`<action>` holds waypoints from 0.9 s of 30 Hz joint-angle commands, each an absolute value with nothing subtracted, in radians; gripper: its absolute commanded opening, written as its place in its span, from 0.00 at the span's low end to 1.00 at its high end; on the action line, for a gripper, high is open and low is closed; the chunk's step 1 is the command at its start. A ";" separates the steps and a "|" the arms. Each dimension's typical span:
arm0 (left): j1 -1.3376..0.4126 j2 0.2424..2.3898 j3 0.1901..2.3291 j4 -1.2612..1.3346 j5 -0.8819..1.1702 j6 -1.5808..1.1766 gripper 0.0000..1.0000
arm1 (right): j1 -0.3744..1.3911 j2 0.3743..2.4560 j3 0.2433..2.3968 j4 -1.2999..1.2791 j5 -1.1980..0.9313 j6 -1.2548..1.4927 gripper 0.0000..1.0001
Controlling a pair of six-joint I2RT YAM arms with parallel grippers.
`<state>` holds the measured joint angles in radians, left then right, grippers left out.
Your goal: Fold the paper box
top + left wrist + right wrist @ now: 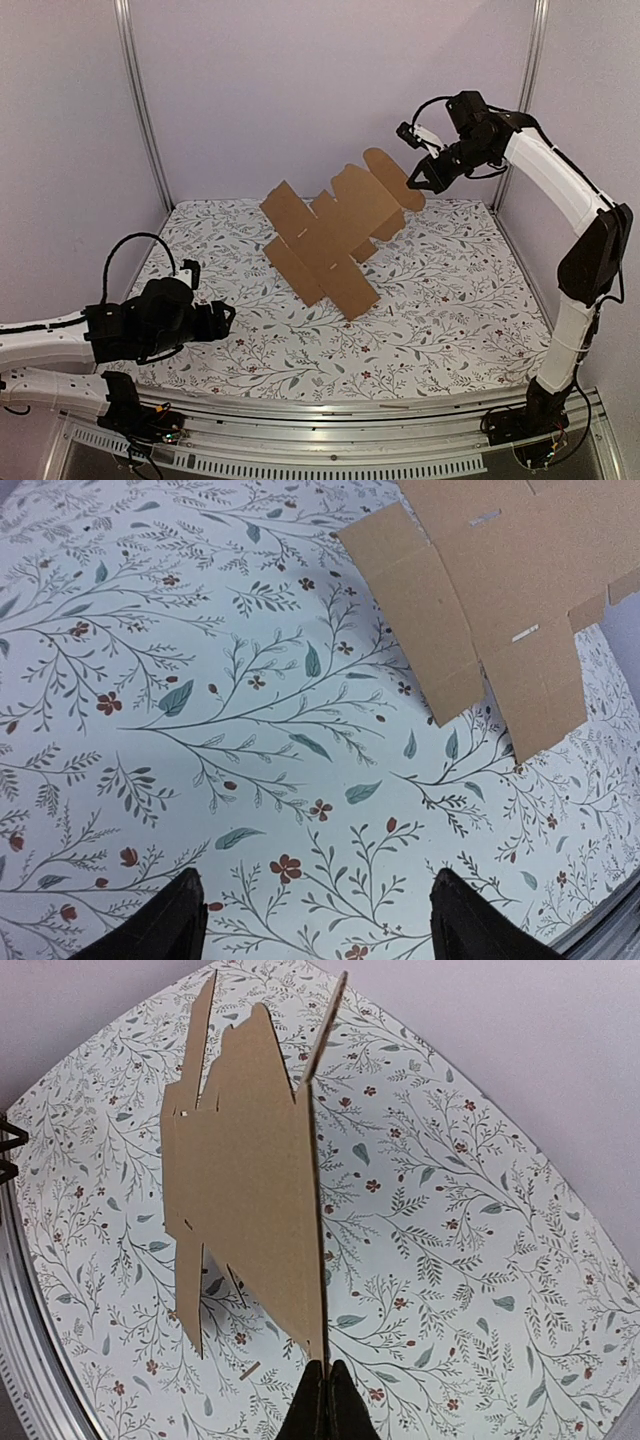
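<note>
The paper box (330, 240) is a flat brown die-cut sheet with flaps and slits, held up at a slant above the middle of the table. My right gripper (415, 183) is shut on the sheet's upper right flap, high at the back right. In the right wrist view the sheet (250, 1190) stands nearly edge-on, running away from the pinching right gripper (325, 1368). My left gripper (228, 318) is low at the front left, open and empty, apart from the sheet. In the left wrist view the left gripper (315, 880) hangs over bare cloth, with the sheet (480, 590) at the upper right.
A floral tablecloth (450, 300) covers the table. Metal frame posts (140, 100) stand at the back corners against lilac walls. A metal rail (350, 410) runs along the near edge by the arm bases.
</note>
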<state>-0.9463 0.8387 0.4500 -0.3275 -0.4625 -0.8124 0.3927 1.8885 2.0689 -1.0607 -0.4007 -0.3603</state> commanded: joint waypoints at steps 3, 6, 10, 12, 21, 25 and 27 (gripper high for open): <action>-0.938 0.864 0.470 -0.304 -0.487 -0.792 0.77 | 0.424 1.757 2.072 -0.937 -0.227 -0.468 0.00; -0.937 0.889 0.487 -0.296 -0.493 -0.776 0.78 | 0.457 1.723 2.054 -0.908 -0.187 -0.528 0.00; -0.932 0.925 0.512 -0.296 -0.490 -0.776 0.79 | 0.498 1.683 2.013 -0.901 -0.173 -0.579 0.00; -0.928 0.947 0.518 -0.295 -0.485 -0.780 0.79 | 0.522 1.679 2.000 -0.932 -0.193 -0.598 0.00; -0.877 0.922 0.528 -0.313 -0.475 -0.785 0.80 | 0.935 1.649 1.563 -1.287 -0.169 -0.851 0.32; -0.843 0.877 0.520 -0.307 -0.465 -0.757 0.81 | 0.988 1.625 1.444 -1.329 -0.180 -0.842 0.43; -0.824 0.875 0.522 -0.287 -0.446 -0.734 0.81 | 0.936 1.597 1.481 -1.324 -0.231 -0.825 0.46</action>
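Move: The paper box, an unfolded sheet, hangs by its rounded end flap in the right hand; its middle is some 16 cm to the left, 4 cm back and 12 cm below. The table to lay it on is roughly 14 cm left, level in reach, 27 cm down. A small scrap lies there about 13 cm back and 4 cm left of the hand. From the left hand the sheet's middle is about 16 cm ahead, 24 cm right and 4 cm higher. The paper box, still pinched at its rounded flap, goes up about 9 cm with the right hand, which then sweeps fast back towards the table's near edge and down, ending nearly 30 cm back and 15 cm lower. On the way the fingers open about halfway and let go of the flap as the wrist swings counter-clockwise, its left side dipping. The open left hand eases forward a little, touching nothing. ##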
